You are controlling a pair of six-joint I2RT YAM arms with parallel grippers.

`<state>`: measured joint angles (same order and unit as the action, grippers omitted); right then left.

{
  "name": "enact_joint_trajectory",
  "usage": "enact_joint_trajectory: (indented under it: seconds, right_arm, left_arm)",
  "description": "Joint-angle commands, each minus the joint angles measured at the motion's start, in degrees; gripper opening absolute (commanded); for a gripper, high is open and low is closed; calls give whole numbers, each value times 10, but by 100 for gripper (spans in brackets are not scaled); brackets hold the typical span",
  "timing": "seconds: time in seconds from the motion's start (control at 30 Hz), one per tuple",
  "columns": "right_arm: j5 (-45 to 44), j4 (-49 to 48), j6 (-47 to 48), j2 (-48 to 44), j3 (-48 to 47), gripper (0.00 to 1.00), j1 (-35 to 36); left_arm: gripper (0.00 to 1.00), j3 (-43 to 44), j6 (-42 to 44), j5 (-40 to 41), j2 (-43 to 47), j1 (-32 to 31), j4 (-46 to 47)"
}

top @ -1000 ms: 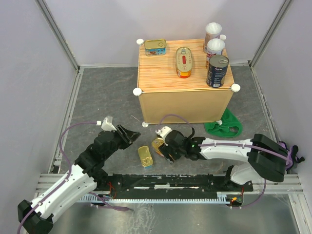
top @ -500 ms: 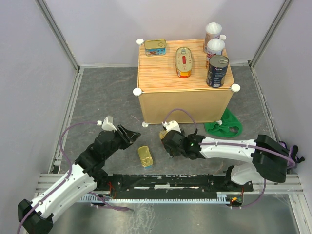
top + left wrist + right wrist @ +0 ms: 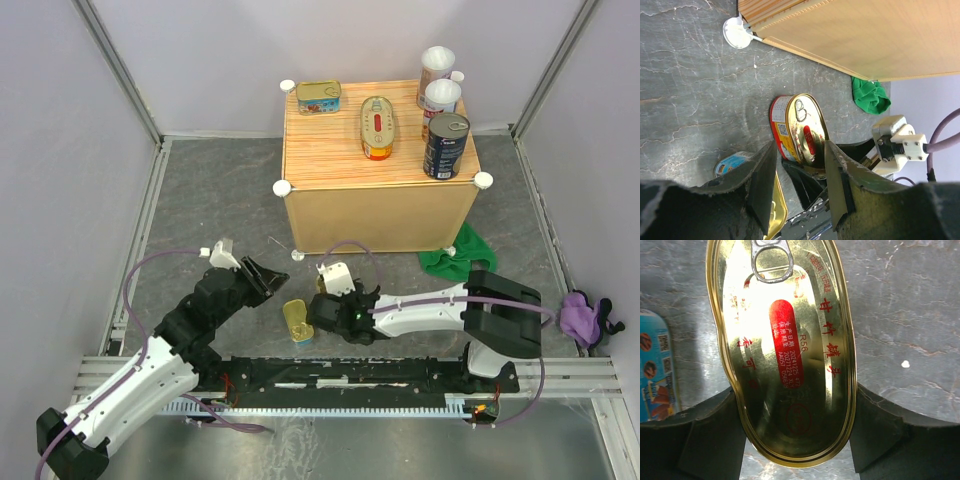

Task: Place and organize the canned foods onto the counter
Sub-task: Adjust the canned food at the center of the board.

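Note:
My right gripper [image 3: 796,407] is shut on an oval gold can [image 3: 785,350] with red print, one finger against each long side, over the grey floor. In the top view this gripper [image 3: 335,308] hides the can. A rectangular gold-lidded tin [image 3: 297,322] with a blue label lies on the floor just to its left. My left gripper [image 3: 262,280] is open and holds nothing; in its wrist view the oval can [image 3: 800,132] shows beyond its fingers [image 3: 765,185]. The counter [image 3: 330,165] carries a rectangular tin [image 3: 318,97], an oval can [image 3: 377,127], two white-lidded cylinders [image 3: 441,97] and a dark blue cylinder [image 3: 445,145].
A green cloth [image 3: 457,258] lies crumpled on the floor at the counter's front right corner. White knobs [image 3: 281,187] mark the counter's corners and feet. Grey walls and metal rails enclose the floor on three sides.
The right gripper has turned nearly in place with the oval can, still close beside the rectangular tin, and its arm has swung round. The left arm has not moved.

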<state>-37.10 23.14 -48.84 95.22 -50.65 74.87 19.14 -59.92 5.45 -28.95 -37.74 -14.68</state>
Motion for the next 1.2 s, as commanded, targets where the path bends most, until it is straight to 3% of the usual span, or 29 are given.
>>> enact_joint_trajectory:
  seconds: [0.0, 0.03, 0.1, 0.3, 0.7, 1.17]
  right_arm:
    - [-14, -86, -19, -16, 37, 44, 8]
    - [-7, -101, -17, -21, 47, 57, 9]
    - [6, -125, -9, -28, 66, 74, 10]
    - [15, -169, 3, -48, 107, 100, 13]
    - [-22, -290, 80, -120, 187, 99, 35]
    - [-96, -452, 138, -94, 225, 96, 61]
  left_arm:
    - [50, 28, 31, -6, 10, -1, -8]
    - [50, 28, 31, -6, 14, -2, -11]
    - [50, 27, 31, -7, 18, -1, -15]
    - [50, 25, 32, -13, 17, -1, -13]
    - [50, 22, 38, -24, 19, -1, -3]
    - [51, 27, 87, -47, -17, -1, 24]
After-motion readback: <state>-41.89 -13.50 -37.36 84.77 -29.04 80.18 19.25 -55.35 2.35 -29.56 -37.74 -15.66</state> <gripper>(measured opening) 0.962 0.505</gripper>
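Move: The gold oval can is already gripped between the right hand's fingers near its close end, so its middle lies about 2 cm ahead of the hand, in line with it and some 1 cm lower. The small square can stands about 6 cm left and 1 cm back from the right hand; the rack's near-left foot is roughly 10 cm ahead and 5 cm left. From the idle left hand the oval can is about 8 cm right, level fore-and-aft, some 12 cm below. The right hand lets go of the oval can by spreading its fingers from about three-quarters to fully wide, shifting barely 1 cm left and rolling so that its left side rises. Fingers wide around the can, it eases back about 1.5 cm and a little right, then rises about 1.5 cm while drifting left, ending rolled some 15 degrees, tipped up about as much and turned slightly counter-clockwise, its left finger clear of the can. ##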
